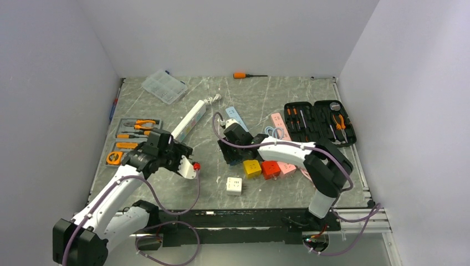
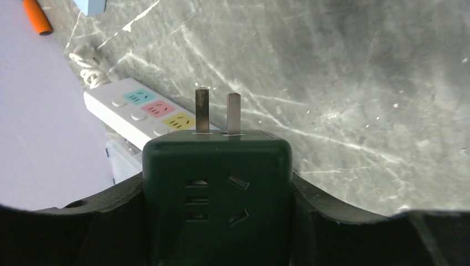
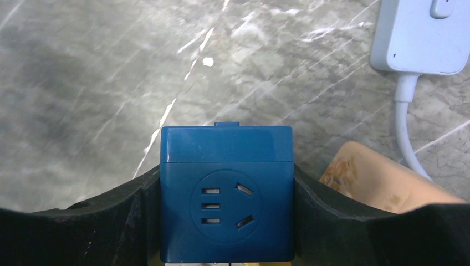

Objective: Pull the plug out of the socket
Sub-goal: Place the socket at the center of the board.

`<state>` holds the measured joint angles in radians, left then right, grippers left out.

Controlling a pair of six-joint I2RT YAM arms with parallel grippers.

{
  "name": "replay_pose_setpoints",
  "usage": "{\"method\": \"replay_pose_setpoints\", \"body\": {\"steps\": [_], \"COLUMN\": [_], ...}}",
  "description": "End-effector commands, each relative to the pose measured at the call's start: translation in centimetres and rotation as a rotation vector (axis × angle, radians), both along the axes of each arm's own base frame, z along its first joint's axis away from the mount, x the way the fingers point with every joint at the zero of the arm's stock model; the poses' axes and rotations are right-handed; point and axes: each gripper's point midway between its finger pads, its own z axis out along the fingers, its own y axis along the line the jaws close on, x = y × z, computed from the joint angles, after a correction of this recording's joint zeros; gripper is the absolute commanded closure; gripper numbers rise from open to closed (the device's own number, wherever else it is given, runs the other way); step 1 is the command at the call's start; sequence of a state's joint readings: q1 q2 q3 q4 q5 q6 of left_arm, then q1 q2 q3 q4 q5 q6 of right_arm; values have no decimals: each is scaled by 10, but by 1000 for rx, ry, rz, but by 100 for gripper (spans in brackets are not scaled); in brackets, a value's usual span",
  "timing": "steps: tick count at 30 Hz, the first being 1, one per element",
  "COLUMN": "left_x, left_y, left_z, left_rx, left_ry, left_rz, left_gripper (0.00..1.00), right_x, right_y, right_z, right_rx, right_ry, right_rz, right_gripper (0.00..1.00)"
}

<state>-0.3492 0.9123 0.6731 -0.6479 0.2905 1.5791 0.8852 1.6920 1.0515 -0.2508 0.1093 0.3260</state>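
The plug (image 2: 217, 160) is a dark green cube with two metal prongs (image 2: 202, 110) sticking out bare at its far end. My left gripper (image 2: 217, 191) is shut on it, one finger on each side, held above the table at the left (image 1: 185, 160). The socket (image 3: 226, 149) is a blue cube with slots on its upper face. It sits clamped between the fingers of my right gripper (image 3: 226, 185), which is shut on it near the table's middle (image 1: 233, 154). Plug and socket are apart, with nothing in the prongs' way.
A white power strip (image 1: 188, 119) lies beyond the left gripper. Yellow (image 1: 252, 168), red (image 1: 271, 168) and white (image 1: 234, 185) cubes sit by the right gripper, with a light blue strip (image 3: 421, 33) and a pink strip (image 1: 282, 138). A tool case (image 1: 318, 121) lies at the right, a tool tray (image 1: 136, 130) at the left.
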Motion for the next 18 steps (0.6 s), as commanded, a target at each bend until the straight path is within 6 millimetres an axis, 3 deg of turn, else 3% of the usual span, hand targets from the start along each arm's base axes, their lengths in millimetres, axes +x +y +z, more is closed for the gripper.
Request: {"method": "replay_pose_setpoints", "body": {"steps": [1, 6, 9, 15, 18], "left_x": [-6, -7, -4, -5, -4], "left_y": [-15, -23, -25, -40, -48], "left_z": [5, -3, -7, -10, -14], "left_rx": [-43, -27, -6, -12, 8], "left_ry": [38, 89, 105, 169, 173], "left_rz": [-4, 16, 46, 59, 32], "left_gripper": [100, 100, 100, 100, 100], "right_x": [44, 47, 43, 40, 39], "right_y": [20, 21, 22, 22, 22], "right_z": [23, 8, 11, 67, 97], "right_rx": [51, 19, 22, 111, 162], "right_ry": [-152, -138, -123, -164, -191], "right_rz": [-102, -119, -113, -111, -102], "right_gripper": [90, 44, 33, 1, 0]}}
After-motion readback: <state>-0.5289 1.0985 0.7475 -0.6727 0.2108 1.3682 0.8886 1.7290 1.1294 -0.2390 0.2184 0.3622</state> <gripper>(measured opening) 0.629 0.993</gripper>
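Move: The right gripper holds the blue socket. Its spot on the board lies about 3 cm ahead, 1 cm left and 2 cm below. The yellow socket stands some 7 cm right and 2 cm back, the peach socket 7 cm right and 4 cm ahead, the white socket about 9 cm straight back. From the left gripper, holding the green socket, the blue socket's spot is roughly 19 cm right, 3 cm ahead and 9 cm lower. Ease the right gripper about 3 cm forward and 2 cm down to set the blue socket on the board beside the yellow and peach ones, open the fingers wide to let go, then lift nearly 4 cm straight up. Meanwhile bring the left gripper, keeping its grip on the green socket, some 3 cm right and 3 cm down, tipping its fingers about 10 degrees farther downward. ##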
